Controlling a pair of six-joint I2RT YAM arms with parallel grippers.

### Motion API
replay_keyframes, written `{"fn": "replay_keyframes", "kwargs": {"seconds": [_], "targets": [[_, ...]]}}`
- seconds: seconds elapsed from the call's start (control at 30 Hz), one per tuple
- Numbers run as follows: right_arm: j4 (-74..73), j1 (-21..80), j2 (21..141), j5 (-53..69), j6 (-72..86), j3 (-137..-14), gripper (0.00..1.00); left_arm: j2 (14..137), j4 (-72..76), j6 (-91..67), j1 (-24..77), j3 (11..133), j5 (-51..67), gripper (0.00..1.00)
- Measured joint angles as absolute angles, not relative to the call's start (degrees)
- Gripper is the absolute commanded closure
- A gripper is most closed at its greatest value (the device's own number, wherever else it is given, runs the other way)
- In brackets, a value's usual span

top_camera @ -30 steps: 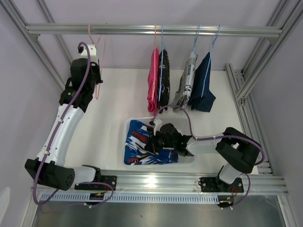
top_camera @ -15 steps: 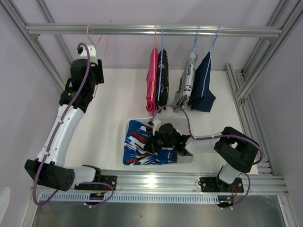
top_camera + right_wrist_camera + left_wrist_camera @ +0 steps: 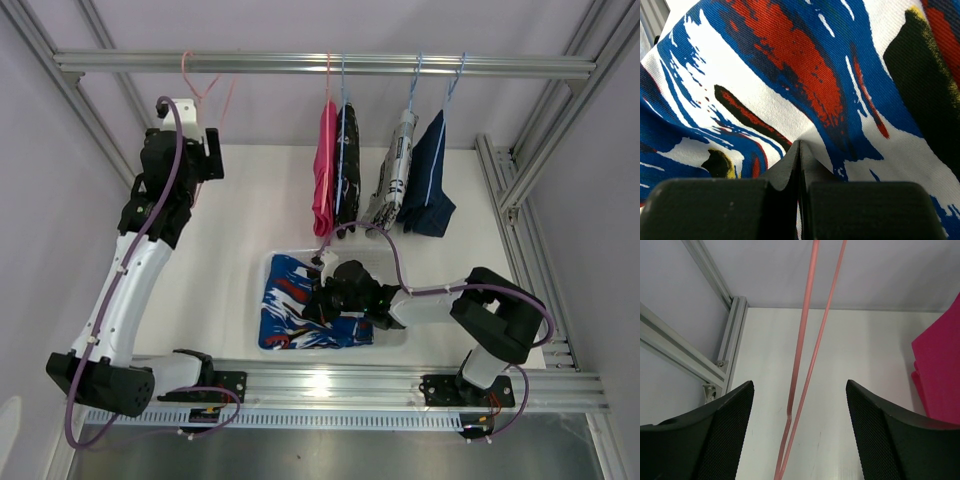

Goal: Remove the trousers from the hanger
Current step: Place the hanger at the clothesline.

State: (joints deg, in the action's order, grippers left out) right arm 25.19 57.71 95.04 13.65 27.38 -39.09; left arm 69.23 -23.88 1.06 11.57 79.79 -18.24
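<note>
The empty pink hanger (image 3: 207,88) hangs at the left of the rail (image 3: 500,66). My left gripper (image 3: 199,160) is open around its wires. In the left wrist view the hanger's wires (image 3: 805,340) run between the wide-apart fingers of the left gripper (image 3: 799,386) without touching them. The blue trousers with the red-white pattern (image 3: 288,300) lie crumpled in a clear bin (image 3: 268,262). My right gripper (image 3: 318,300) is shut on a raised fold of that cloth (image 3: 790,65), pinched at the tips of the right gripper (image 3: 800,146).
Pink trousers (image 3: 324,170), black patterned ones (image 3: 347,160), white printed ones (image 3: 397,165) and dark denim ones (image 3: 430,190) hang on hangers from the rail's middle and right. The pink pair (image 3: 940,370) shows at the right edge of the left wrist view. Aluminium frame posts (image 3: 530,170) flank the table.
My left gripper has opened and now has the pink hanger's wires between its fingers, and that arm has lifted slightly. The right gripper has nudged the blue trousers a little leftward.
</note>
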Motion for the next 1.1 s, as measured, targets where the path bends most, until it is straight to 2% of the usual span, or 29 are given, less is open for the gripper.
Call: {"fn": "replay_keyframes", "kwargs": {"seconds": [0.03,0.07,0.13,0.17,0.23,0.27,0.33,0.4,0.47,0.77,1.1], "targets": [[25.19,57.71,95.13,13.67,27.38,-39.13,1.00,69.23,-23.66,1.04,11.60,79.50,-17.91,0.26],[25.17,57.71,95.20,13.72,27.35,-39.22,1.00,69.28,-23.40,1.10,11.62,79.15,-17.65,0.38],[25.15,57.76,95.29,13.82,27.35,-39.35,1.00,69.38,-22.68,1.30,11.62,78.41,-17.15,0.49],[25.15,57.78,95.35,13.82,27.35,-39.40,1.00,69.65,-22.35,1.58,11.62,78.08,-16.80,0.59],[25.15,57.80,95.48,13.91,27.35,-39.53,1.00,70.61,-21.56,1.87,11.62,77.97,-16.10,0.69],[25.15,57.80,95.59,13.98,27.35,-39.57,1.00,71.24,-21.34,1.89,11.62,77.97,-15.81,0.79],[25.17,57.80,95.85,14.06,27.35,-39.77,1.00,72.60,-21.12,1.83,11.62,78.00,-15.42,0.91],[25.19,57.80,96.25,14.11,27.35,-40.01,1.00,73.80,-21.10,1.85,11.62,78.00,-14.90,0.97],[25.21,57.80,96.57,14.28,27.35,-40.23,1.00,74.28,-20.64,1.93,11.62,78.00,-14.74,0.99],[25.19,57.89,97.30,14.70,27.35,-40.84,1.00,73.67,-21.56,1.98,11.62,78.19,-14.76,0.99],[25.21,57.89,98.06,14.90,27.35,-41.32,1.00,73.80,-28.38,1.45,11.60,86.56,-14.61,0.99]]}}
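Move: The left hand's open fingers straddle the near wire of the empty pink hanger, about 2 cm ahead and 2 cm below, neither left nor right. The rail is straight ahead about 15 cm and some 18 cm above; the pink garment hangs 26 cm right, 14 cm ahead, 10 cm below. From the right hand, that hanger wire is roughly 24 cm left, 23 cm ahead and 30 cm up; the patterned trousers lie right under its fingertips. Shutting on the pink hanger's near wire, the left fingers take a pinch while the hand goes about 3.5 cm down, 2.5 cm forward and slightly right; after a brief hold they keep the wire, lift about 4 cm towards rail height and draw back about 1.5 cm. The right hand, fingers still shut on the patterned trousers in the basket, creeps barely a centimetre left. ##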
